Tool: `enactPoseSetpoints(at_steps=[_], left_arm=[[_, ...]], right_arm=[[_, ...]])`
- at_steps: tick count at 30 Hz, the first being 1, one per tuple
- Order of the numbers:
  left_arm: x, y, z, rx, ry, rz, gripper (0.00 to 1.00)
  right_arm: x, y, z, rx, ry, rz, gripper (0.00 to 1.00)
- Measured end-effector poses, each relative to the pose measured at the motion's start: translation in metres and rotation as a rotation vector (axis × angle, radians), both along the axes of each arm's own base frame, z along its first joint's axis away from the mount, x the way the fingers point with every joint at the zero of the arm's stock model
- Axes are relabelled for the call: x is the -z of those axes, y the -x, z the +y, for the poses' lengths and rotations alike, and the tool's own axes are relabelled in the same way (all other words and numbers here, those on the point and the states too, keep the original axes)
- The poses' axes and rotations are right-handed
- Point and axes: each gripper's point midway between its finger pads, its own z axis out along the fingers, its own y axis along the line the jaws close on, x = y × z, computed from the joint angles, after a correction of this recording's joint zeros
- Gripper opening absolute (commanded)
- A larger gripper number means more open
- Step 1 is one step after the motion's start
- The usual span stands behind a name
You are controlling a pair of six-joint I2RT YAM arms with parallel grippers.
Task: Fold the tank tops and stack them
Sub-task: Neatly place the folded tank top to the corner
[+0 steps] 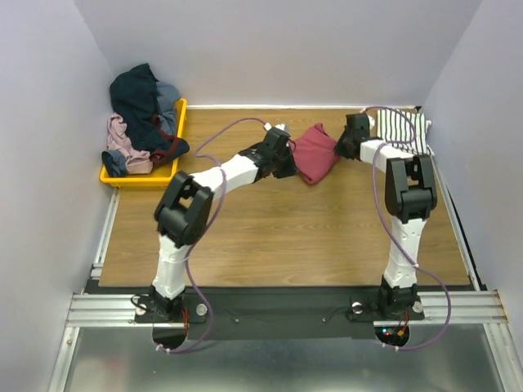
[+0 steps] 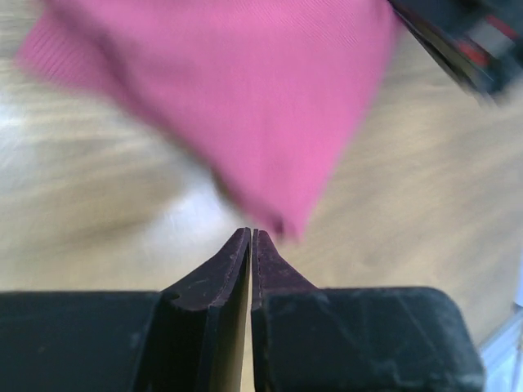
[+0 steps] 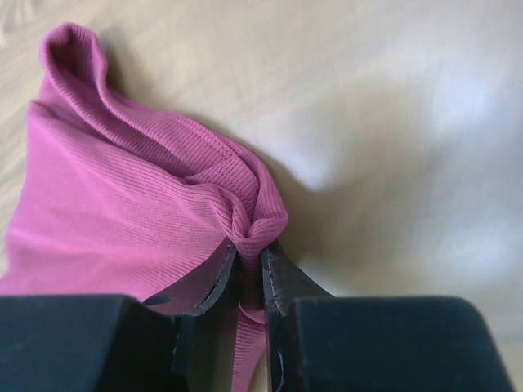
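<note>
The dark red tank top point(image 1: 315, 153) is folded up and moving with my right gripper over the wooden table point(image 1: 278, 237), between both grippers. In the right wrist view its ribbed cloth point(image 3: 122, 196) is gathered into a fold, and my right gripper point(image 3: 249, 249) is shut on that fold. My right gripper point(image 1: 341, 149) sits at the top's right edge. My left gripper point(image 1: 288, 163) is at the top's left edge. In the left wrist view the left gripper point(image 2: 252, 231) is shut, with a corner of the red cloth point(image 2: 245, 90) meeting its tips. The striped white tank top point(image 1: 402, 129) lies at the back right, behind the right arm.
A yellow tray point(image 1: 176, 122) at the back left holds a pile of dark, blue and pink clothes point(image 1: 143, 110). Walls close the table on the left, back and right. The right arm's elbow point(image 1: 409, 188) stands beside the right wall.
</note>
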Motion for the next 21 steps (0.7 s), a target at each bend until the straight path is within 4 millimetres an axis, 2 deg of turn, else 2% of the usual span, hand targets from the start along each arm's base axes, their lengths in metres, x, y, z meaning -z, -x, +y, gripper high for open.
enactPoseSetpoints(at_steps=[1,2,3,8,10,13,15,19,21], left_arm=[[-0.008,0.003,0.002,0.003,0.005,-0.006,0.18],[-0.035,0.009,0.008,0.003,0.024,-0.036,0.19],[-0.048,0.011,0.011,0.005,0.039,-0.052,0.19],[-0.151,0.033,0.038,0.025,0.121,-0.216,0.19],[-0.174,0.039,0.048,0.029,0.128,-0.268,0.19],[-0.177,0.047,0.066,0.042,0.087,-0.292,0.19],[-0.165,0.05,0.075,0.053,0.045,-0.279,0.2],[-0.124,0.057,0.097,0.068,-0.051,-0.201,0.2],[-0.116,0.059,0.102,0.079,-0.071,-0.18,0.2]], right_arm=[[-0.001,-0.006,-0.004,-0.008,0.035,0.0,0.09],[-0.004,-0.017,-0.009,-0.017,0.089,0.0,0.09],[-0.004,-0.021,-0.013,-0.024,0.12,0.004,0.09],[-0.014,-0.048,-0.043,-0.064,0.365,0.037,0.09],[-0.018,-0.056,-0.052,-0.076,0.443,0.048,0.09],[-0.025,-0.066,-0.067,-0.093,0.564,0.062,0.09],[-0.029,-0.07,-0.075,-0.111,0.636,0.076,0.09],[-0.039,-0.077,-0.089,-0.136,0.755,0.098,0.09],[-0.043,-0.081,-0.095,-0.145,0.802,0.106,0.09]])
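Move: The right hand already pinches the right end of the folded red tank top, whose middle lies about 6 cm to its left and 1 cm back; the striped tank top in the far right corner is some 22 cm to its right and 6 cm ahead, nearly level in height. The table's far edge is about 13 cm straight ahead. From the left hand, low beside the red one's near corner, the striped tank top lies roughly 36 cm right, 12 cm ahead and 5 cm lower. Keeping its pinch on the red tank top's end, the right hand carries it diagonally right and forward, roughly 12 cm in all and about 4 cm up, towards the striped tank top, while the wrist rolls some 45 degrees, its left side going down and the fingertips swinging to the right. The left hand, fingers still nearly shut, leaves the red tank top, rising steeply and then sinking part of the way back to end about 12 cm higher, 10 cm farther left and 6 cm back. ##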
